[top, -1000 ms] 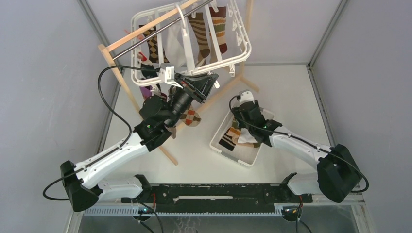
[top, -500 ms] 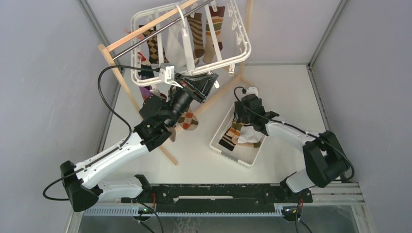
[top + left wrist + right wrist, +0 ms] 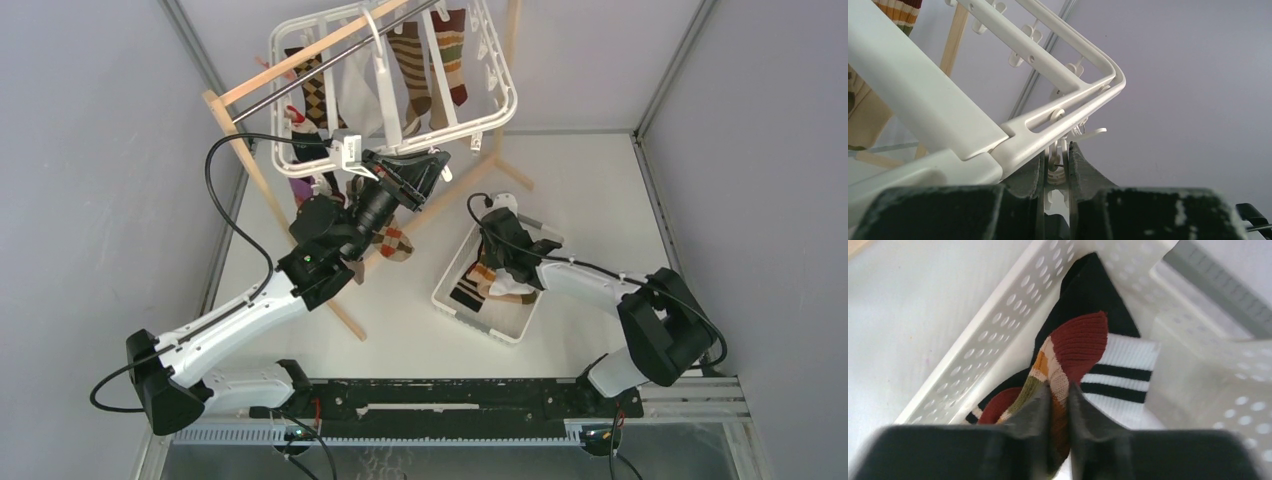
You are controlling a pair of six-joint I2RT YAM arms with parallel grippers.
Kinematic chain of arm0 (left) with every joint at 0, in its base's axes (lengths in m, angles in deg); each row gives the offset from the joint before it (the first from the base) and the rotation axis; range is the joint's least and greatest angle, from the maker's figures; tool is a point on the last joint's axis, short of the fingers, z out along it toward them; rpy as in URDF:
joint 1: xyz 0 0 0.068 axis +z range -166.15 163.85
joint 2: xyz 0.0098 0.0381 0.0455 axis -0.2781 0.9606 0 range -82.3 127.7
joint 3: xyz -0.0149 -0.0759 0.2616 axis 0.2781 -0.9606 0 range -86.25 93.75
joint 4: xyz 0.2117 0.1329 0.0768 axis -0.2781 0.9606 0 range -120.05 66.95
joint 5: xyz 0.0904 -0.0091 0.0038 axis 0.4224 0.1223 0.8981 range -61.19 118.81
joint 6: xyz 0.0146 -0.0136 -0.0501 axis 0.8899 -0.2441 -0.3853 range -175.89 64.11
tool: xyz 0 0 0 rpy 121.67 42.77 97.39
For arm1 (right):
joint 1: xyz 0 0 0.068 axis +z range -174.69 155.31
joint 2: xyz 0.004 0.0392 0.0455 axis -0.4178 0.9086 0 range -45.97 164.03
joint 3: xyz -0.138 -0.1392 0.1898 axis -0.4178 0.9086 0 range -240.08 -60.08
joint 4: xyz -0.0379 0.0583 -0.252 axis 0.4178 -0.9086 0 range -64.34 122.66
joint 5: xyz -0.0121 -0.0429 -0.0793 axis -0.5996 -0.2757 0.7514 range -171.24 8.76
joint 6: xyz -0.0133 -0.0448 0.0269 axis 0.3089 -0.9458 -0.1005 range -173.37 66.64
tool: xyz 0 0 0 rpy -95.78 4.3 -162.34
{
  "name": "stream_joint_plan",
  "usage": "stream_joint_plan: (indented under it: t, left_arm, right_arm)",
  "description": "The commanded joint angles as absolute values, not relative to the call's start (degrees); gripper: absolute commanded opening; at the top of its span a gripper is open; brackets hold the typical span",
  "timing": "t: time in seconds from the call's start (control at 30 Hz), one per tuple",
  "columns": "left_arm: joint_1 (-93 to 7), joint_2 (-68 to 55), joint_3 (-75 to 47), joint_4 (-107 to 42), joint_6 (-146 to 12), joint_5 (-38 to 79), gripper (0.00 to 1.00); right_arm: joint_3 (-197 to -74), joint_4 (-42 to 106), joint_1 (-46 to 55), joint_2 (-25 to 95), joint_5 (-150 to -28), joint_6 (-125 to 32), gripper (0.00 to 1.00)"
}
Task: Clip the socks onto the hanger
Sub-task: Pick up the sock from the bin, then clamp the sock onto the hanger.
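The white hanger [image 3: 505, 110] hangs from the rod, with striped socks [image 3: 410, 65] and an argyle sock [image 3: 315, 95] clipped to it. At its near corner my left gripper [image 3: 437, 165] is shut on a small white clip [image 3: 1057, 167] under the hanger frame [image 3: 1068, 87]; the left gripper [image 3: 1055, 160] squeezes that clip's sides. My right gripper [image 3: 495, 268] is down in the basket. In the right wrist view the right gripper [image 3: 1059, 390] is closing on a brown-tan-red striped sock [image 3: 1075, 342].
The white slotted basket [image 3: 998, 335] also holds a white sock with black stripes [image 3: 1120, 377] and a black sock [image 3: 1093, 290]. The wooden stand [image 3: 270, 205] with its metal rod [image 3: 330, 65] crosses the back left. An argyle sock [image 3: 393, 240] hangs below the left arm.
My right gripper has reached into the basket and is closing on the striped sock. The left gripper has kept its hold on the clip; the hanger swayed slightly.
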State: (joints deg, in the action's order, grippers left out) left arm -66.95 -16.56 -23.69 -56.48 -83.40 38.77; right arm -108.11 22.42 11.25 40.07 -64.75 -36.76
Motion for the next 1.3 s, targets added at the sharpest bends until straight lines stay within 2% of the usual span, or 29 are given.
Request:
stream_joint_plan:
  t: [0.0, 0.03, 0.27, 0.53, 0.67, 0.87, 1.27]
  left_arm:
    - [-66.5, -16.3, -24.6, -57.1, -84.0, 37.2, 0.0]
    - [-66.5, -16.5, -24.6, -57.1, -83.9, 37.2, 0.0]
    - [-66.5, -17.3, -24.8, -57.1, -84.1, 36.8, 0.0]
    - [-66.5, -17.3, -24.5, -57.1, -85.1, 35.3, 0.0]
    - [-66.5, -17.1, -23.9, -57.1, -86.4, 33.6, 0.0]
    - [-66.5, -16.8, -23.1, -57.0, -88.4, 31.5, 0.0]
    - [-66.5, -16.0, -22.2, -57.1, -90.3, 30.1, 0.0]
  right_arm:
    - [-108.3, 24.4, 12.5, 35.1, -59.5, -37.7, 0.15]
    - [-108.3, 24.5, 12.9, 34.2, -58.2, -38.0, 0.0]
    - [-104.9, 31.4, 20.3, 23.0, -54.0, -48.6, 0.0]
    - [-104.0, 31.3, 20.7, 0.3, -70.9, -52.7, 0.0]
    - [-106.8, 27.6, 20.2, -5.9, -79.5, -53.2, 0.0]
    - [-110.1, 26.5, 21.3, -8.7, -88.7, -55.6, 0.0]
    - [-115.9, 31.3, 24.5, -1.6, -91.1, -58.5, 0.0]
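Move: The striped sock lies right between the right fingertips, its middle about 1 cm ahead and 1 cm below. The black sock is roughly 5 cm ahead of that hand and 2 cm left, 3 cm down; the white sock about 2 cm ahead and 3 cm right, 3 cm down. From the left hand, up at the hanger clip, the striped sock is some 5 cm ahead, 14 cm right and 41 cm below. Right fingers pinch the striped sock shut, lift it about 31 cm and back 13, tipping up and swinging left. ##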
